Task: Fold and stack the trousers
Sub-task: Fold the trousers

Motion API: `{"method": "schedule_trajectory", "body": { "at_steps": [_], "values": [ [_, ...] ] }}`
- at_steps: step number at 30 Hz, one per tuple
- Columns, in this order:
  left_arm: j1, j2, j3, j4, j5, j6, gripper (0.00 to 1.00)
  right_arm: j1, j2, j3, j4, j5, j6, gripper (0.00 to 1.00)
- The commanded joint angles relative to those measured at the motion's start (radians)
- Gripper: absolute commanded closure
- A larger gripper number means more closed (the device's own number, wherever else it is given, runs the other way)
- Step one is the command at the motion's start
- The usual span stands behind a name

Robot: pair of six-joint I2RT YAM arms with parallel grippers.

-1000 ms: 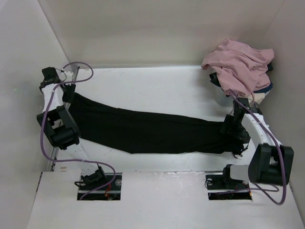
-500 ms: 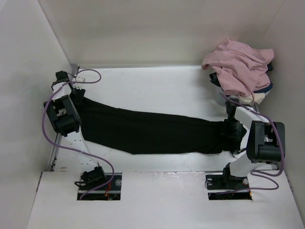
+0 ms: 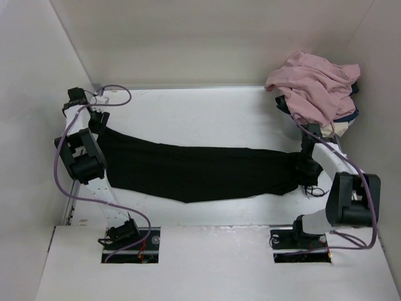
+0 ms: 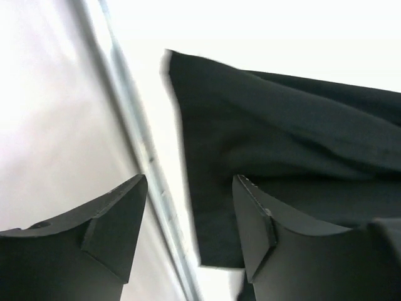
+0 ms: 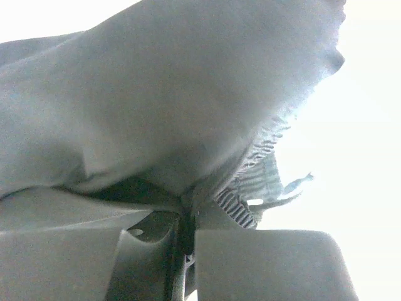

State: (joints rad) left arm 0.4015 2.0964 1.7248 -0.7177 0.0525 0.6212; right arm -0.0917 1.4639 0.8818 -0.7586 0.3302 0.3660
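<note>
The black trousers lie stretched across the table from left to right. My left gripper hangs at their left end, close to the side wall. In the left wrist view it is open, its fingers apart over the hem corner of the trousers and holding nothing. My right gripper is at the right end. In the right wrist view it is shut on the trousers, pinching a bunch of cloth beside the ribbed waistband.
A dusty-pink garment is heaped at the back right corner over navy and cream cloth. White walls stand close on the left, back and right. A metal rail runs along the left wall beside the hem.
My right gripper has shut on the waist end and bunched it up. My left arm has shifted towards the back left, and the trousers have slid a little to the right.
</note>
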Motion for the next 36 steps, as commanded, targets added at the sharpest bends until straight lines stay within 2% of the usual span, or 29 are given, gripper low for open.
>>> {"method": "schedule_trajectory", "body": {
  "at_steps": [1,9,12,16,19,22,30,34,36],
  "values": [
    [0.023,-0.131,0.010,-0.046,0.003,0.000,0.43,-0.021,-0.150,0.032,0.056,0.142,0.001,1.00],
    [0.015,-0.128,-0.011,-0.160,0.075,-0.038,0.42,-0.145,-0.378,0.166,-0.039,0.217,-0.171,1.00],
    [-0.034,-0.127,-0.042,-0.187,0.118,-0.058,0.42,-0.113,-0.383,0.290,-0.111,0.231,-0.260,1.00],
    [-0.095,-0.122,-0.074,-0.206,0.174,-0.087,0.43,0.125,-0.300,0.480,-0.299,0.317,-0.276,1.00],
    [-0.117,-0.118,-0.093,-0.219,0.193,-0.104,0.45,0.311,-0.212,0.606,-0.436,0.372,-0.195,1.00],
    [-0.141,-0.133,-0.128,-0.221,0.225,-0.106,0.46,0.442,-0.114,0.739,-0.522,0.371,-0.107,1.00],
    [-0.215,-0.127,-0.198,-0.210,0.262,-0.112,0.51,0.775,0.203,0.973,-0.553,0.349,-0.016,1.00],
    [-0.235,-0.104,-0.217,-0.198,0.262,-0.115,0.59,0.858,0.309,1.094,-0.559,0.317,-0.012,1.00],
    [-0.237,-0.085,-0.220,-0.195,0.262,-0.126,0.67,0.895,0.344,1.144,-0.568,0.299,-0.004,1.00]
  ]
}}
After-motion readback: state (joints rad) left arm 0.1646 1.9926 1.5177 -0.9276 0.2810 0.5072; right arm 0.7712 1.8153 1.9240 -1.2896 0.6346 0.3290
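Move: The right hand already grips the trousers' waist end; their middle lies about 42 cm to its left, 3 cm ahead and 3 cm lower, the leg ends some 85 cm left and 9 cm farther out. The laundry basket stands roughly 30 cm ahead of this hand and 4 cm to its right. From the open left hand, the leg ends' middle is about 9 cm back, 1 cm right and 5 cm down, the trousers' middle about 45 cm right and 17 cm back. Keep the right gripper shut on the waist end and lift it about 24 cm, easing right first, then swing it left over the trousers and somewhat forward, turning the wrist counter-clockwise and dipping a little at the end. Raise the open left gripper briefly off the leg ends, then bring it some 17 cm right, back and down after them, narrowing its fingers. ##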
